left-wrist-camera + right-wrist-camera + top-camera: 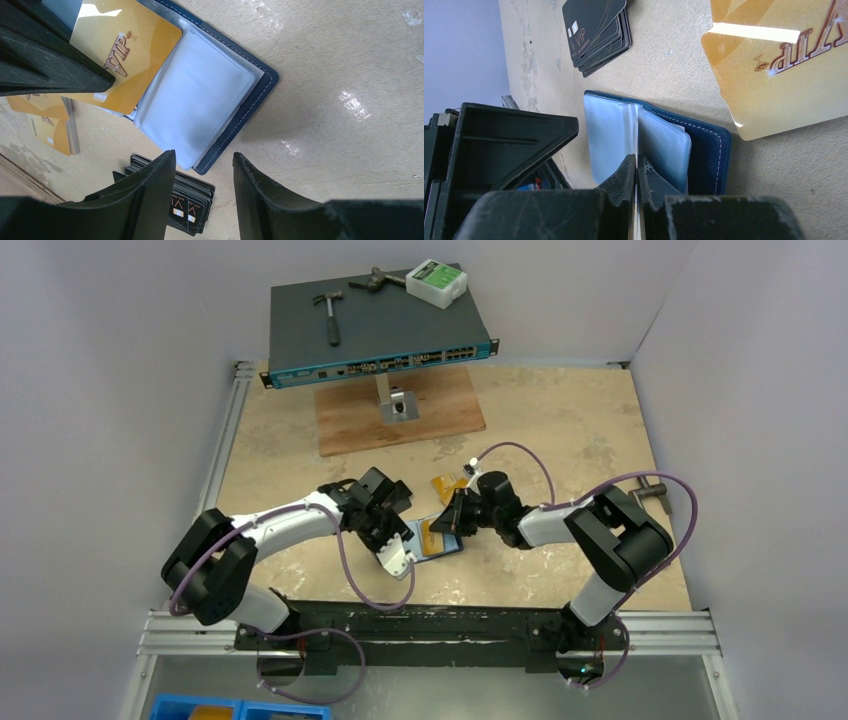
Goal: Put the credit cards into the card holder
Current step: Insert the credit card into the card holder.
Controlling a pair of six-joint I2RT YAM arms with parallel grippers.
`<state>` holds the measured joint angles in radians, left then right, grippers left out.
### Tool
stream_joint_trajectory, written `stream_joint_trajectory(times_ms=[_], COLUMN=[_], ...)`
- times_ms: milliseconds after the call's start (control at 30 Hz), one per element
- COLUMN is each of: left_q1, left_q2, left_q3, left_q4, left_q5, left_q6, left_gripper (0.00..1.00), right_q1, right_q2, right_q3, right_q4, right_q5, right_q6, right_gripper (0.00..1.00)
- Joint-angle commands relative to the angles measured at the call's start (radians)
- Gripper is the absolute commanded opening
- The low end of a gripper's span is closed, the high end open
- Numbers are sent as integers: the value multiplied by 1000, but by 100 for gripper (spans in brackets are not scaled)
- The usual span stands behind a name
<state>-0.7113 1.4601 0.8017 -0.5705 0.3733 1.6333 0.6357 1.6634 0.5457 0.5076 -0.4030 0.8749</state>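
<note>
The navy card holder [447, 545] lies open on the table, its clear sleeves [200, 100] fanned out. My right gripper [637, 161] is shut on one thin sleeve that stands edge-on between its fingers. A gold VIP credit card [130, 47] rests at a slant over the holder's far side; I cannot tell if it is inside a sleeve. More gold cards [42, 125] are stacked beside it. A stack of black cards [192, 200] lies under my left gripper [205, 156], which hovers open and empty just off the holder's corner.
A network switch [380, 335] on a stand over a wooden board [400, 425] fills the back, with a hammer [330, 315] and a white box [435, 282] on top. A metal clamp [650, 490] lies at the right. Blue bins [200, 708] sit below the near edge.
</note>
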Motion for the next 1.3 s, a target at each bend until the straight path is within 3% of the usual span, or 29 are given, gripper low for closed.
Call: stream_joint_trajectory(times_ms=[0, 133, 433, 1267], left_q1=[-7, -8, -26, -36], left_q2=[5, 14, 48, 63], left_q3=[37, 50, 26, -73], left_q4=[16, 8, 10, 52], left_q5=[60, 71, 53, -9], left_q6=[-26, -37, 12, 61], left_gripper=[43, 37, 35, 24], right_q1=[1, 1, 2, 4], right_q2=[15, 17, 42, 99], right_q3=[-18, -24, -48, -62], right_q4=[57, 94, 182, 208], right_q5=[21, 13, -8, -31], right_q6=[-2, 7, 44, 23], right_gripper=[0, 0, 0, 0])
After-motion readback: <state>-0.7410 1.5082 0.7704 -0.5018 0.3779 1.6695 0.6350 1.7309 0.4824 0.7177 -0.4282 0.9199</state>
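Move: The card holder lies open about 3 cm below the left hand, its middle some 7 cm right and 2 cm back. The gold card in it is about 8 cm right and 2 cm back; the black cards are 6 cm ahead, 1 cm right. From the right hand, whose shut fingertips are at the gold card, that card's middle is about 2 cm back, the holder's 2 cm left and 1 cm back; the loose gold cards are 8 cm ahead, 3 cm right. Left hand sinks about 2 cm onto the holder's left leaf, fingers half closing; right keeps shut fingertips on the gold card. ##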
